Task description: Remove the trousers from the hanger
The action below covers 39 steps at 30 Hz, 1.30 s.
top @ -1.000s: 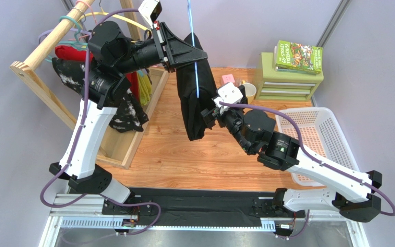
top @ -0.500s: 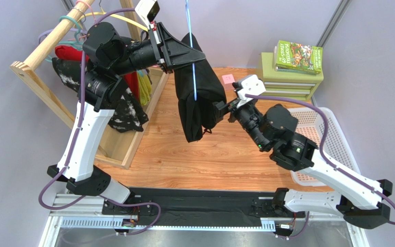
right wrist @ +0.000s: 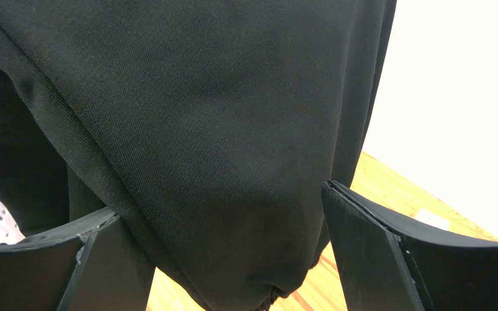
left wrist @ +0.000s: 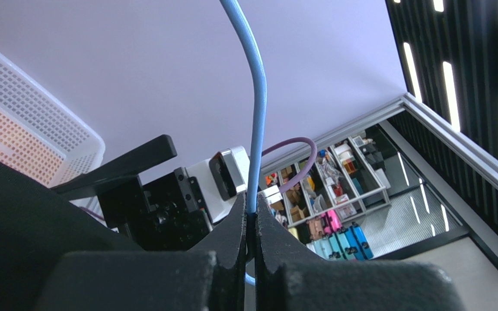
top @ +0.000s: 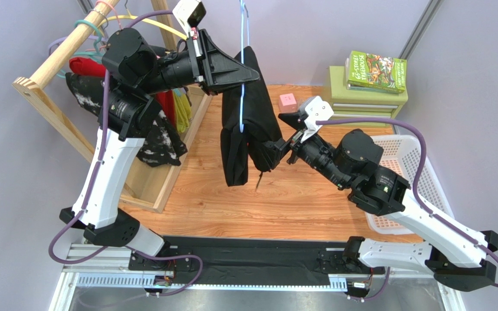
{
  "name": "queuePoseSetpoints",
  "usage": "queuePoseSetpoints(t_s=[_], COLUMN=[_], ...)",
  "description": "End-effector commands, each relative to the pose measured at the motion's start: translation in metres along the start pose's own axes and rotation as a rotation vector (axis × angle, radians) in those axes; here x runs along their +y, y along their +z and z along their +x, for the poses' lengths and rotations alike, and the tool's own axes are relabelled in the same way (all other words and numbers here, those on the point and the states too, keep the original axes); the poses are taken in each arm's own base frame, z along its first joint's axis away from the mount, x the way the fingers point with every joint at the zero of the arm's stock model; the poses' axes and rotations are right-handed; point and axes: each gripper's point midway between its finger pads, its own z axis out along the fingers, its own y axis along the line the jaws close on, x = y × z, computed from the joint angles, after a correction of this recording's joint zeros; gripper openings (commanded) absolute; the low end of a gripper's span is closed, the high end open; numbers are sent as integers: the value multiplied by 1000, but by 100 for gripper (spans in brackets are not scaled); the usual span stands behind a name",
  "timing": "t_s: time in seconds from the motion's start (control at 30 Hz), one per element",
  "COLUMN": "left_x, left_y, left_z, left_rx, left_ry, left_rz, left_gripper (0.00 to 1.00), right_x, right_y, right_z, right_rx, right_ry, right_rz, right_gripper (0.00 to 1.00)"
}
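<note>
The black trousers [top: 240, 133] hang folded over the thin light-blue hanger [top: 241, 78], high above the wooden table. My left gripper [top: 250, 72] is shut on the hanger's wire, seen clamped between the pads in the left wrist view [left wrist: 250, 217], where the hanger [left wrist: 256, 110] curves upward. My right gripper [top: 276, 137] stands open at the trousers' right side, low down. In the right wrist view the trousers [right wrist: 199, 129] fill the space between the wide-spread fingers [right wrist: 368, 253], and the right gripper [right wrist: 222, 227] has not closed on the cloth.
A wooden rack [top: 50, 65] at the left carries a red garment [top: 88, 65] and a black garment with white splotches [top: 157, 146]. A white basket [top: 407, 162] sits at the right. A green drawer box [top: 362, 97] with a book stands at the back right.
My right gripper has moved up a little at the trousers and now straddles their lower fold with its jaws slightly wider. The hanger and trousers have turned a little in the left grip.
</note>
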Motion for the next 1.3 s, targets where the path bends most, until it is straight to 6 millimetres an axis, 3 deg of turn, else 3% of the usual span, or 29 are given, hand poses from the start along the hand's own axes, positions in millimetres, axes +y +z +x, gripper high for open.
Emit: queuePoseSetpoints(t_s=[0.0, 0.03, 0.33, 0.6, 0.73, 0.83, 0.97, 1.03, 1.13, 1.17, 1.23, 1.27], left_x=[-44, -43, -43, -34, -28, -28, -32, -33, -34, -33, -31, -29], left_y=[-12, -11, -13, -13, -12, -13, -14, -15, -16, -16, -17, -17], left_z=[3, 2, 2, 4, 6, 7, 8, 9, 10, 11, 12, 13], left_rx=[-17, -24, -38, -34, -28, -24, -23, -19, -16, -15, -13, -13], left_ry=[115, 111, 104, 99, 89, 88, 89, 88, 95, 92, 101, 101], left_rz=[112, 109, 107, 84, 71, 68, 77, 80, 79, 74, 64, 54], left_gripper=[0, 0, 0, 0, 0, 0, 0, 0, 0, 0, 0, 0], right_x=[7, 7, 3, 1, -14, -18, -16, -17, -17, -18, -23, -25], right_y=[2, 3, 31, 30, 32, 43, 53, 58, 66, 66, 66, 64], right_z=[-22, -30, -36, -74, -94, -91, -87, -84, -86, -90, -95, -93], right_rx=[-70, -87, -102, -203, -245, -210, -214, -210, -209, -213, -210, -194], right_ry=[37, 41, 6, -13, -25, -90, -131, -145, -154, -150, -147, -154], right_rz=[-36, -37, 30, 80, 171, 205, 211, 228, 235, 244, 273, 282], right_gripper=[91, 91, 92, 93, 92, 85, 65, 61, 38, 20, 0, 0])
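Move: The black trousers hang ahead of my open right hand: their middle is about 4 cm forward, 7 cm to the left and 7 cm higher. The blue hanger that carries them is roughly 11 cm ahead, 8 cm left and 15 cm above my right hand. From my left hand, still gripping that hanger, the middle of the trousers lies some 11 cm below and 7 cm back, about level sideways. I slide my open right hand left and a little forward into the hanging trousers, lift it about 6 cm up along them, then push on forward and left as I close the fingers and pinch the black cloth. The fingertips tip up and swing clockwise, some 10 degrees each. My left hand stays put, keeping its grip on the blue hanger. ##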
